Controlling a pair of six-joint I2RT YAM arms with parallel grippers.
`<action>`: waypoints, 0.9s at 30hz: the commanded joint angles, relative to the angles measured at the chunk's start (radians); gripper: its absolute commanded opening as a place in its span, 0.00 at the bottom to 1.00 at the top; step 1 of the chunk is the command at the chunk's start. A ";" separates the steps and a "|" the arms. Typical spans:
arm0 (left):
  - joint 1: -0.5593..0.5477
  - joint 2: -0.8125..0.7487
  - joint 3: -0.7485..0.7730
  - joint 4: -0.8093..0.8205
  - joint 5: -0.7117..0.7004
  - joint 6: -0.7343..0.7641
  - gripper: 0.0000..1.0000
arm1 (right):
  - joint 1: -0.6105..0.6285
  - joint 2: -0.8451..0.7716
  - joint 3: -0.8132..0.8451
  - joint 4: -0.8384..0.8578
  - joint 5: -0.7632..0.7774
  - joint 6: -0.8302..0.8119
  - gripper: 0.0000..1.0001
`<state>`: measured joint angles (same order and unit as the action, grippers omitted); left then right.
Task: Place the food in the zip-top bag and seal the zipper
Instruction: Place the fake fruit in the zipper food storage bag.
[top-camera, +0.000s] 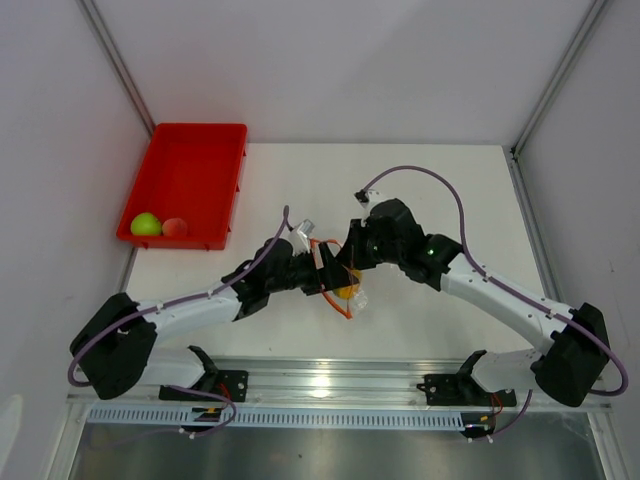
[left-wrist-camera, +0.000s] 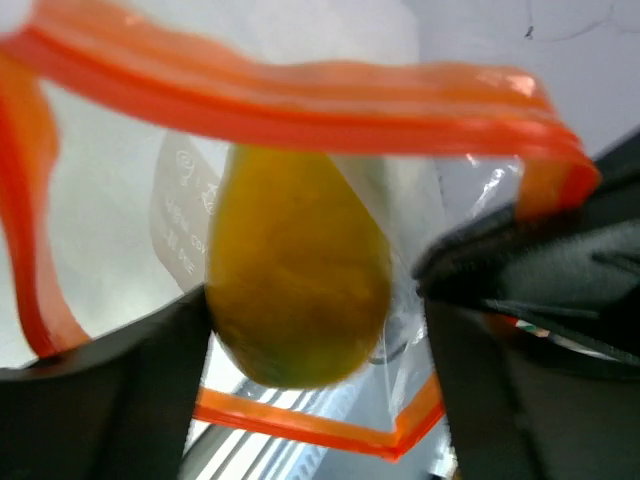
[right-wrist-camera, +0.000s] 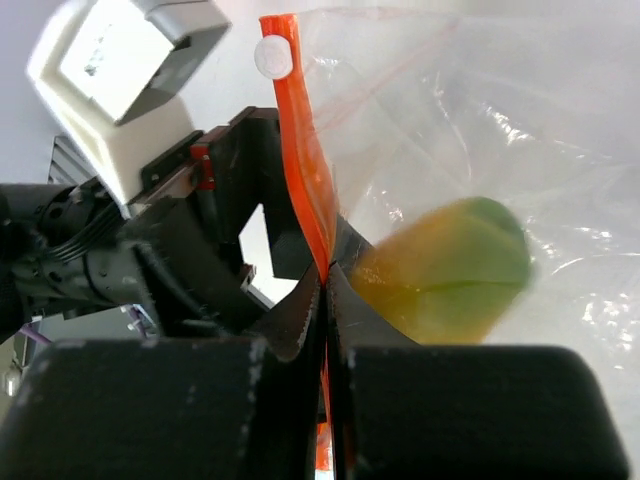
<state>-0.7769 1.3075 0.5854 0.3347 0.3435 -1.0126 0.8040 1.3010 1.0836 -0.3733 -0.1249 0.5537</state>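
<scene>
The clear zip-top bag (right-wrist-camera: 500, 120) hangs between my two grippers at the table's centre. My right gripper (right-wrist-camera: 326, 275) is shut on its orange-red zipper (right-wrist-camera: 300, 150), holding the mouth up. My left gripper (left-wrist-camera: 312, 290) stands open just inside the wide mouth, whose zipper (left-wrist-camera: 300, 100) loops above it. A blurred yellow-orange fruit (left-wrist-camera: 295, 270) sits between the fingers, with a gap to the right one. Through the plastic the same fruit (right-wrist-camera: 450, 270) shows inside the bag. A green fruit (top-camera: 146, 224) and a pinkish-orange fruit (top-camera: 175, 227) lie in the red tray (top-camera: 195, 165).
The red tray sits at the table's far left corner, against the left wall. White enclosure walls stand on the left, right and back. A metal rail (top-camera: 330, 385) with both arm bases runs along the near edge.
</scene>
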 joint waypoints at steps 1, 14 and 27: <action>-0.028 -0.103 0.034 -0.036 -0.118 0.083 0.89 | -0.008 -0.042 0.015 0.022 -0.033 0.022 0.00; -0.050 -0.427 -0.052 -0.223 -0.285 0.256 0.99 | -0.045 -0.069 0.010 0.008 -0.055 0.009 0.00; -0.019 -0.528 0.194 -0.741 -0.787 0.284 1.00 | -0.045 -0.080 -0.016 -0.021 -0.009 -0.066 0.00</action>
<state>-0.8154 0.7628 0.6842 -0.2600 -0.2554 -0.7414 0.7635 1.2552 1.0763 -0.3908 -0.1585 0.5301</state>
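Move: The yellow fruit sits between the left gripper's fingertips, already inside the bag mouth, its middle about 3 cm to the right, 1 cm back and 3 cm below. The bag's body lies some 7 cm right, 3 cm back and 7 cm lower. Still in the red bin, the peach is about 41 cm left, 18 cm ahead and 11 cm below. From the right gripper the yellow fruit is roughly 3 cm back, 1 cm right and 7 cm below. Finish opening the left gripper wide to let go of the yellow fruit, and draw it up out of the bag mouth, then away to the left, about 12 cm left and 8 cm up in all, swinging the fingers some 35 degrees counter-clockwise, mostly late. Keep the right gripper shut on the orange zipper rim, easing just over 1 cm right and 1 cm up. ##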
